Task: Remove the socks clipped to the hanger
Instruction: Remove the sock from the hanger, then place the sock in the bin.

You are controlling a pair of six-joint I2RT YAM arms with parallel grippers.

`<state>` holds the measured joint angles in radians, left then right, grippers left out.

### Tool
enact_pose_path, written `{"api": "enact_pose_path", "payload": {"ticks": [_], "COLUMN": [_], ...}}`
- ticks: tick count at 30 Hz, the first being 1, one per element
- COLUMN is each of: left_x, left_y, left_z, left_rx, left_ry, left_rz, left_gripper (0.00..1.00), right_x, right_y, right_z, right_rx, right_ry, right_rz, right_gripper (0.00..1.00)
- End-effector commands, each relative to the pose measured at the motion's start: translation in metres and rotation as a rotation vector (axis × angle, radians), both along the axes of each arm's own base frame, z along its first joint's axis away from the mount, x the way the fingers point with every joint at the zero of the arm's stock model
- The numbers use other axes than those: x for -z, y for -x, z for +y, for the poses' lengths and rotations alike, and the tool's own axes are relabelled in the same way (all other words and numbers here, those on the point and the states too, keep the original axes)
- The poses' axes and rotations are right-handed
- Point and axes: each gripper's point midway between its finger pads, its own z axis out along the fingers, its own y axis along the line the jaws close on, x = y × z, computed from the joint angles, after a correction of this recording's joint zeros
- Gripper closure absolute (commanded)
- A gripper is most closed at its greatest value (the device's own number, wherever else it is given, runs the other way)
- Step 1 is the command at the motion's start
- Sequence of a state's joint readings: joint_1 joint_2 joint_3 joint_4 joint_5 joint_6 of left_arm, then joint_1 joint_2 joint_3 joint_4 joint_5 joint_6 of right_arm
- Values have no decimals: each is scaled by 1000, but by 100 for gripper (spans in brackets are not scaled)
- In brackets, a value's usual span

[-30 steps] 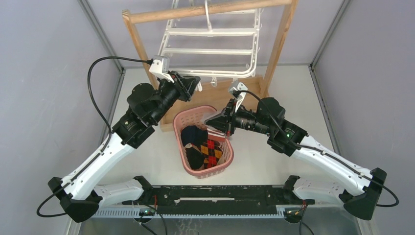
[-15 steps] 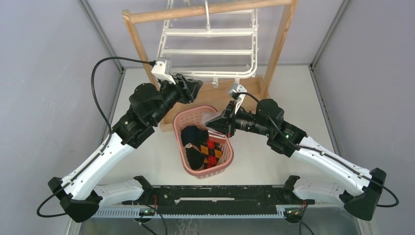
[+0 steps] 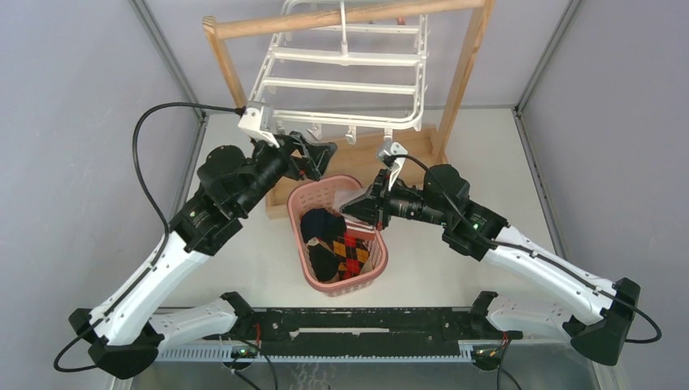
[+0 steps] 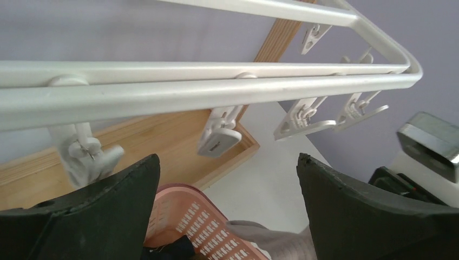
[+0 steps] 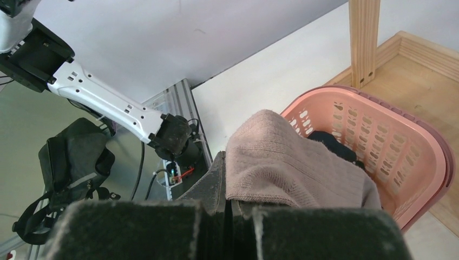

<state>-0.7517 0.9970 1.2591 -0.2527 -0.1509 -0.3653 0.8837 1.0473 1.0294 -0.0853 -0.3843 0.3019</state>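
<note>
The white hanger (image 3: 341, 85) hangs from the wooden rack, and its clips (image 4: 219, 138) dangle with nothing in them. My left gripper (image 3: 322, 159) is wide open just below the hanger's near rail (image 4: 205, 92), touching nothing. My right gripper (image 3: 356, 208) hovers at the pink basket's far rim, shut on a taupe knitted sock (image 5: 295, 170) that drapes over its fingers. A black sock (image 3: 318, 223) and a red-yellow argyle sock (image 3: 351, 250) lie in the basket. In the left wrist view the taupe sock (image 4: 281, 238) shows low between my open fingers.
The pink basket (image 3: 375, 264) stands on the table between the arms, its far end against the wooden rack's base tray (image 3: 366, 150). The rack's uprights (image 3: 467, 73) and top bar (image 3: 325, 18) frame the hanger. Grey walls close in both sides.
My left gripper has gone from nearly shut to wide open and drawn back slightly left from the hanger. The hanger has swung a little. The right arm has held still with its sock.
</note>
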Motion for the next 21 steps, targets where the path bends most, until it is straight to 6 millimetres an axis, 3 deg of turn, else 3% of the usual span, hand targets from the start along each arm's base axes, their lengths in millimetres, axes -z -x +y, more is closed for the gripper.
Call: {"api": "enact_pose_path", "payload": {"ticks": [1, 14, 21], "left_x": [-28, -10, 10], "left_y": [19, 43, 42], "left_z": [13, 46, 53], "left_rx": [19, -25, -61], "left_ry": [52, 59, 26], "left_rz": [-61, -49, -17], "left_gripper": [0, 0, 0], "right_x": [1, 27, 48], "right_y": [3, 9, 9], "right_z": [4, 30, 47], "right_rx": [-20, -70, -78], "right_ry": [-2, 44, 80], "right_rz": [9, 63, 98], "right_gripper": [100, 100, 100]}}
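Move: The right hand holds the grey sock. The basket it is going to has its middle about 23 cm below, 4 cm left and 2 cm ahead. The tartan sock inside is roughly 28 cm down, 3 cm back and 1 cm left. From the empty left hand, the nearest hanger clip is some 5 cm ahead, 1 cm left and 2 cm up; the basket is about 32 cm below, 7 cm back and 2 cm right. Right lowers the still-pinched grey sock about 5 cm, also leftward, towards the basket; open left retreats back-left 7 cm. ##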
